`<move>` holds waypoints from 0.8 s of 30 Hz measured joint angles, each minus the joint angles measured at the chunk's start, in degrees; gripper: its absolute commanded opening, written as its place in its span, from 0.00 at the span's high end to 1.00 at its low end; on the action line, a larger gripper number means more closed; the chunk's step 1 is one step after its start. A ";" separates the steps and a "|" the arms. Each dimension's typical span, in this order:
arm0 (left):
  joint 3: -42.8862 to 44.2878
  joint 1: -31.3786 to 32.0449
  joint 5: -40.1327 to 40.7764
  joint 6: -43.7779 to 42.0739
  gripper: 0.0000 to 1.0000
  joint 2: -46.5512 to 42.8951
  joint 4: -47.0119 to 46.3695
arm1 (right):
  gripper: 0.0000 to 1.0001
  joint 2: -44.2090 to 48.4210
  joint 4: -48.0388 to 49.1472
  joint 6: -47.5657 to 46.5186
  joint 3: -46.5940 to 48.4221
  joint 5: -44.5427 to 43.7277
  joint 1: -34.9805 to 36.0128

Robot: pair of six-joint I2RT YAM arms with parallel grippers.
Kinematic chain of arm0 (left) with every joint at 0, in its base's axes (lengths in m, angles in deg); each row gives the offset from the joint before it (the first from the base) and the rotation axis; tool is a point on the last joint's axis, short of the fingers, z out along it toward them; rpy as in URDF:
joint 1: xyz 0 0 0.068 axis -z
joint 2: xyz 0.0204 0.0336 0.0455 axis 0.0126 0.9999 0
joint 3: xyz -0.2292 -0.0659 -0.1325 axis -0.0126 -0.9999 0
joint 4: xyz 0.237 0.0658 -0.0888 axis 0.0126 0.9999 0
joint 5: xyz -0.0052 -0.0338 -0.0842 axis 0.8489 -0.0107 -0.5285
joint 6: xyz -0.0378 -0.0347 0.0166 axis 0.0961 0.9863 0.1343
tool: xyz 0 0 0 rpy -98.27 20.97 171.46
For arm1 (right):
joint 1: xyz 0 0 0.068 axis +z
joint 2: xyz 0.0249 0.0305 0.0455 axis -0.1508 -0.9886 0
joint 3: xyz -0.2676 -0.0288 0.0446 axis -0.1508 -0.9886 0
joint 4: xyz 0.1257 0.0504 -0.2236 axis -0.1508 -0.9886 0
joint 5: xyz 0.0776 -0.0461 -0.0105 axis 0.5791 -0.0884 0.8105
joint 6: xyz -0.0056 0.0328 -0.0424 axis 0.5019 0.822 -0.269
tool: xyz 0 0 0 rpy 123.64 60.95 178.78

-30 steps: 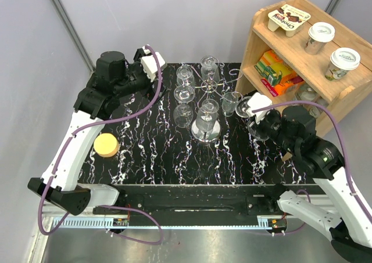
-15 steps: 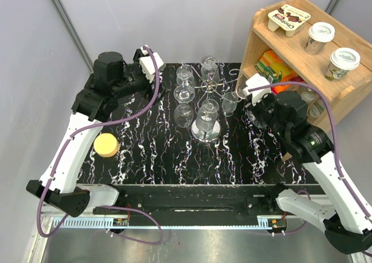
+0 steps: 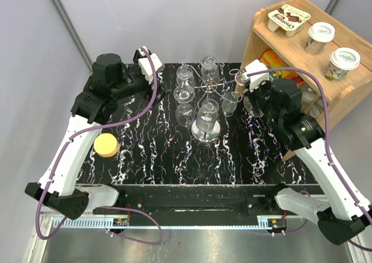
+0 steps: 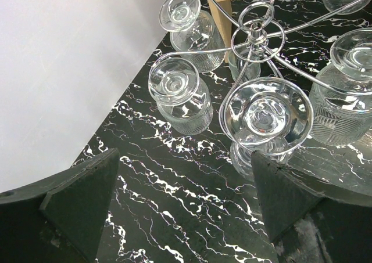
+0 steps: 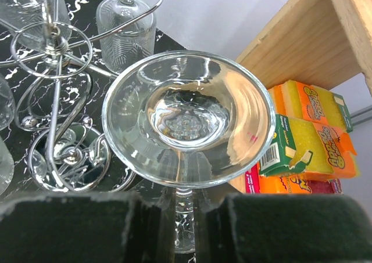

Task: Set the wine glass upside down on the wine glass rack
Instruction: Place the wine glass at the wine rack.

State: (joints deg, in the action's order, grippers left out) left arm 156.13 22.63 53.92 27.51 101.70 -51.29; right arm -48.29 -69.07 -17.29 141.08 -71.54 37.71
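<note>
My right gripper (image 5: 186,231) is shut on the thin stem of a clear wine glass (image 5: 189,115), held upside down with its round foot facing the camera. In the top view this gripper (image 3: 250,96) hovers between the wine glass rack (image 3: 204,89) and the wooden shelf. The chrome rack (image 5: 53,45) is to the left of the held glass, with its mirror disc base (image 5: 70,158) below. Several glasses hang upside down on its arms (image 4: 256,35). My left gripper (image 4: 183,211) stands open and empty over the black marble table, near the rack's left side (image 3: 152,64).
A wooden shelf (image 3: 290,48) with sponge packs (image 5: 308,135) stands close on the right of the held glass; paper cups (image 3: 321,36) sit on its top. A yellow round sponge (image 3: 106,145) lies at the table's left. The table (image 3: 157,158) has a grey wall behind it.
My right arm has carried the glass away from me, toward the back of the table beside the shelf. The left arm has shifted slightly and stays open.
</note>
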 measured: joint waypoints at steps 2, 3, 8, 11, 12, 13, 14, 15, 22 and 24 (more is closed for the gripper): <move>-0.07 0.00 -0.04 0.02 0.01 -0.07 0.00 | 1.00 -1.18 0.92 0.50 0.00 0.70 -0.90; -0.11 -0.02 -0.07 0.02 0.01 -0.11 0.00 | 1.00 -1.70 1.27 0.90 0.00 1.05 -1.33; -0.17 -0.02 -0.22 0.00 0.01 -0.24 -0.02 | 1.00 -3.74 3.23 2.60 0.07 2.82 -2.19; -0.17 -0.02 -0.24 0.00 0.01 -0.24 0.00 | 1.00 -5.01 4.50 3.58 0.09 4.28 -2.51; -0.17 -0.02 -0.24 0.00 0.01 -0.24 0.00 | 1.00 -5.35 4.79 3.98 0.11 4.74 -2.64; -0.17 -0.02 -0.24 0.00 0.01 -0.24 0.00 | 1.00 -5.73 5.05 4.44 0.15 5.46 -2.86; -0.17 -0.02 -0.24 0.00 0.01 -0.24 0.00 | 1.00 -6.03 5.20 4.76 0.22 5.79 -2.97; -0.17 -0.02 -0.22 -0.02 0.01 -0.24 0.00 | 1.00 -6.47 5.31 5.18 0.39 6.38 -3.13; -0.17 -0.02 -0.24 -0.07 0.01 -0.24 0.02 | 1.00 -8.74 5.79 7.48 2.36 10.69 -3.76; -0.17 -0.02 -0.24 -0.13 0.01 -0.24 0.04 | 1.00 -9.40 5.77 8.09 3.43 11.98 -3.91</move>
State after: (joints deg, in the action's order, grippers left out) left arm 155.95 22.61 53.68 27.38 101.46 -51.25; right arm -57.69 -63.30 -9.20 144.51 -59.57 33.80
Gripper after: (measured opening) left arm 0.988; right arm 0.164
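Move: The right hand holds the wine glass foot-up by its stem. The rack's free far-right hook is about 4 cm ahead of this hand, 5 cm left and 3 cm above. The hanging near-right glass is roughly 7 cm back, 5 cm left and 4 cm below; the hanging far glass some 11 cm ahead, 14 cm left and 3 cm below. From the left hand, that hook lies about 10 cm ahead and 27 cm right, near its height. Still pinching the wine glass's stem between its barely open fingers, the right hand carries the glass about 5 cm forward and left towards the free far-right hook. Forward travel leads, then bends more and more leftward, with a slight dip that eases back up at the end. The wrist rolls some 10 degrees, left side rising, and swings slightly counter-clockwise. ##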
